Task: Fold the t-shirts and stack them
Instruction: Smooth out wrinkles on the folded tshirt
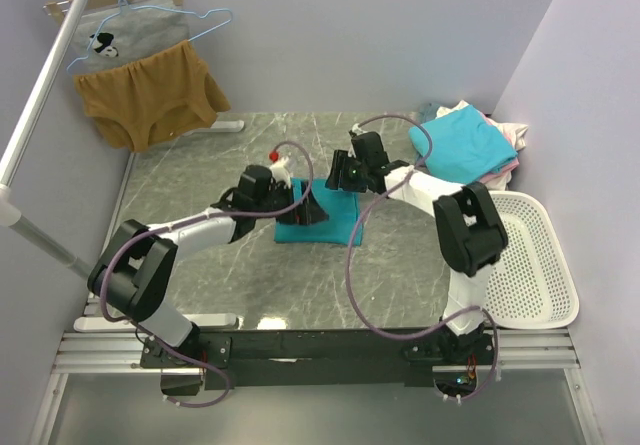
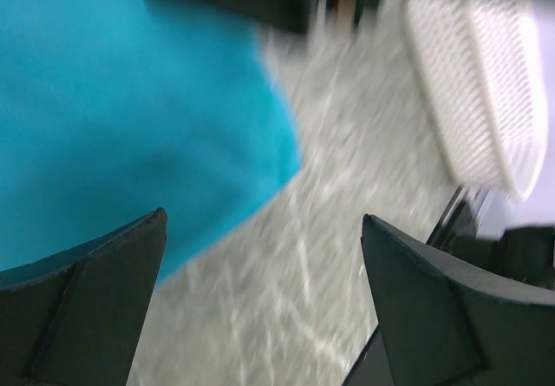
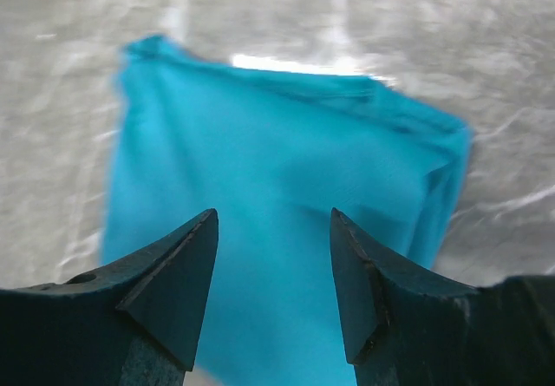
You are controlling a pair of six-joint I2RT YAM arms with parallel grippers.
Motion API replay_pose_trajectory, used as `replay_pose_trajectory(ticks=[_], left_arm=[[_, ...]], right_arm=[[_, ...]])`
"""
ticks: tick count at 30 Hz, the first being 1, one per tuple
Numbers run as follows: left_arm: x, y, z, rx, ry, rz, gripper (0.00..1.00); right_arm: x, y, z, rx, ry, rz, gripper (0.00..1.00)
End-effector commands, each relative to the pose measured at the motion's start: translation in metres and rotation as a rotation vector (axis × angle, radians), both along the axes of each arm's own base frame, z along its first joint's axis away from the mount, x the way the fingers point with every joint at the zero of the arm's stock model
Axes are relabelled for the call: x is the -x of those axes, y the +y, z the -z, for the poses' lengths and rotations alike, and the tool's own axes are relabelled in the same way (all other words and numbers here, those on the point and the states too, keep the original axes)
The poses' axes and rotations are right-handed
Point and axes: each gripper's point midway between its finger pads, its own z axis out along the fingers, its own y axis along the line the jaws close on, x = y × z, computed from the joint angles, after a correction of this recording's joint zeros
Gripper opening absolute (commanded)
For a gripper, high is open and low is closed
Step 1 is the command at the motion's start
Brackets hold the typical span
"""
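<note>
A folded teal t-shirt lies on the marble table in the middle, also large in the right wrist view and at upper left in the left wrist view. My left gripper hovers at its left edge, open wide with part of the shirt and table showing between the fingers. My right gripper hangs above the shirt's far edge, open, nothing held. A pile of t-shirts, turquoise on top with pink and white under it, sits at the back right.
A white perforated basket stands at the right edge, its corner in the left wrist view. A mustard-brown garment and a grey printed one hang on a rack at the back left.
</note>
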Motion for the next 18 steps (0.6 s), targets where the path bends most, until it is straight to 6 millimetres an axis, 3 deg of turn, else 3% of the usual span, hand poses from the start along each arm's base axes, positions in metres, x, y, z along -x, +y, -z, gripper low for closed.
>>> replay_pose_trajectory(ticks=[1,5,9,12,13,15,16,18], left_arm=[[0.022,0.001,0.010,0.015,0.030,-0.002,0.99],[0.039,0.014,0.051,-0.052,0.107,-0.021,0.99],[0.054,0.025,0.077,-0.094,0.148,-0.032,0.99],[0.056,0.029,0.069,-0.081,0.112,-0.038,0.99],[0.055,0.029,0.066,-0.082,0.101,-0.041,0.99],[0.048,0.032,0.047,-0.073,0.047,-0.069,0.99],[0.046,0.033,0.041,-0.076,0.025,-0.079,1.00],[0.036,0.039,0.020,-0.082,-0.035,-0.131,0.99]], right_arm=[[-0.019,-0.012,0.017,0.022,0.055,0.025,0.61],[-0.027,-0.027,0.046,0.065,0.126,0.082,0.61],[-0.033,-0.036,0.051,0.033,0.126,0.098,0.61],[-0.039,-0.036,0.030,-0.008,0.047,0.075,0.62],[-0.044,-0.037,0.013,-0.017,-0.005,0.080,0.62],[-0.044,-0.045,0.001,-0.006,-0.043,0.088,0.62],[-0.044,-0.047,-0.017,-0.011,-0.082,0.094,0.63],[-0.040,-0.058,-0.023,0.006,-0.088,0.112,0.63]])
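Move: The left hand hovers almost over the middle of the folded tshirt, about 10 cm above it; the near edge lies some 8 cm back. For the right hand, the tshirt's far-right corner is about 2 cm back, 5 cm right and 6 cm down, and its middle 8 cm back and 4 cm left. The folded stack sits roughly 29 cm to the right and 6 cm farther out, about 4 cm below. Both hands dip: left backs 6 cm towards tshirt's near edge, right shifts 5 cm towards its far-right corner. ##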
